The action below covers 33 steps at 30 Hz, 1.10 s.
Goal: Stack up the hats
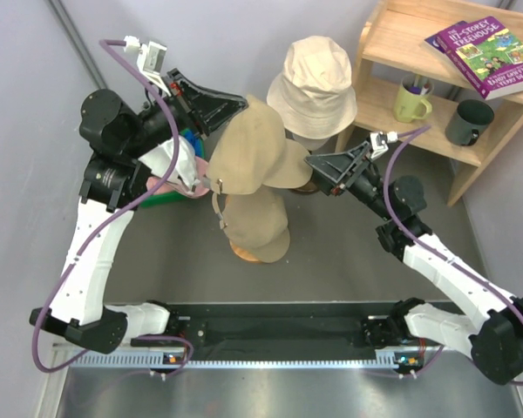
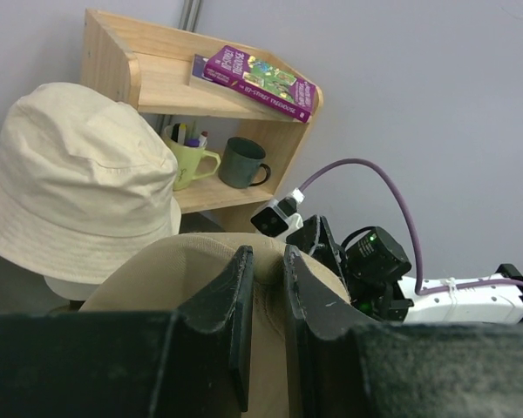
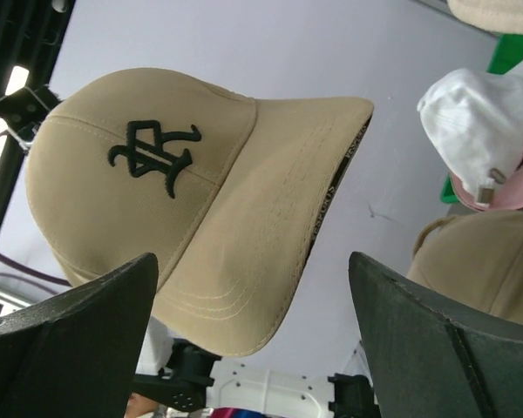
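My left gripper (image 1: 235,109) is shut on the crown of a tan cap (image 1: 257,148) and holds it raised over a second tan cap (image 1: 260,222) that sits on a wooden stand (image 1: 244,254). In the left wrist view the fingers (image 2: 235,296) pinch a fold of tan fabric (image 2: 270,296). My right gripper (image 1: 312,174) is open just right of the held cap's brim. In the right wrist view the held cap (image 3: 183,174), with its black logo, hangs with its brim between the open fingers (image 3: 96,322). The cream bucket hat (image 1: 312,78) sits behind. White (image 3: 475,122) and pink (image 3: 510,187) caps lie left.
A wooden shelf (image 1: 392,52) at the back right holds a purple book (image 1: 486,54), a green mug (image 1: 410,103) and a dark mug (image 1: 468,122). A green object (image 1: 167,197) lies under my left arm. Grey walls close the back and the left.
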Available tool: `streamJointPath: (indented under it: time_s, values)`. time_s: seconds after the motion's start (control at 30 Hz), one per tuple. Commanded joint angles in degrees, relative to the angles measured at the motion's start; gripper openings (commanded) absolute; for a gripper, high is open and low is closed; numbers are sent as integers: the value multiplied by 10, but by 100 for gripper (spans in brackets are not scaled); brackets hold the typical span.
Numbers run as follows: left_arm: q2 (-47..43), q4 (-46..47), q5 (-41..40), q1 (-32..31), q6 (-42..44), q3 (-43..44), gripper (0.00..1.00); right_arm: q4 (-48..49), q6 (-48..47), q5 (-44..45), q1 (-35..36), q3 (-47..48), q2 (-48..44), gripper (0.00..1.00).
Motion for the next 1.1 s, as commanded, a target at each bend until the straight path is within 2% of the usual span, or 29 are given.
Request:
streamJointPath:
  time_s: [0.0,0.13,0.3,0.4,0.5,0.53,0.6,0.63,0.67,0.73,0.77,0.87,0.9,0.93,1.0,1.03,1.07]
  values:
    - [-13,21,-3,-3,2,21,0,137,48,7,10,-18,14,90]
    - [-21,19,2,-3,-3,14,0,243,73,1,13,-20,39,88]
    - [-31,45,12,-3,-29,1,0,244,65,-4,21,2,62,87]
    - [-32,33,15,-3,-23,-1,0,271,72,-6,27,9,78,83]
    - [-31,-5,18,-3,-2,5,0,296,80,-8,28,14,85,65]
    - [-32,-16,20,-3,6,6,0,299,80,-10,28,15,85,48]
    - [-32,-72,15,-3,40,15,0,293,77,-11,28,12,79,28]
    - [-31,-96,10,-2,55,20,0,290,73,-11,28,9,76,8]
    - [-32,-127,-9,-2,94,30,0,287,70,-10,28,5,71,1]
    - [-34,-215,-38,-2,137,40,0,273,60,-10,28,-9,55,0]
    - [-36,-241,-82,-2,177,45,0,260,55,-7,28,-14,49,0]
    - [-49,-326,-149,-2,229,43,2,200,18,-4,28,-20,16,0]
    - [-57,-341,-193,-2,236,41,12,182,8,-2,28,-16,-1,0]
    - [-61,-353,-213,-2,241,39,46,135,-12,-1,28,-11,-10,0]
    - [-73,-379,-262,-2,249,35,78,101,-29,2,28,-1,-28,0]
    - [-76,-385,-320,-2,249,36,94,88,-37,4,28,-1,-32,0]
    - [-80,-395,-358,-2,250,42,99,75,-38,5,28,-1,-40,0]
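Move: The left hand still pinches the upper cap by its crown side. That cap's brim lies about 9 cm to this hand's right, some 15 cm below and roughly 1 cm back. From the open right gripper the same brim is about 6 cm left, 1 cm ahead and 2 cm up. The stand cap sits 11 cm left of the right hand, 3 cm back and 19 cm below; the bucket hat is straight ahead some 15 cm, 3 cm higher. Raise the open right gripper about 2.5 cm with a slight roll, left side up, and shut its fingers on the edge of the held cap's brim, then ease that hand back some 2 cm with the brim pinched. Draw the left hand back slightly, then swing it left and down some 6 to 7 cm, turning it about 30 degrees, and open its fingers at the end. ##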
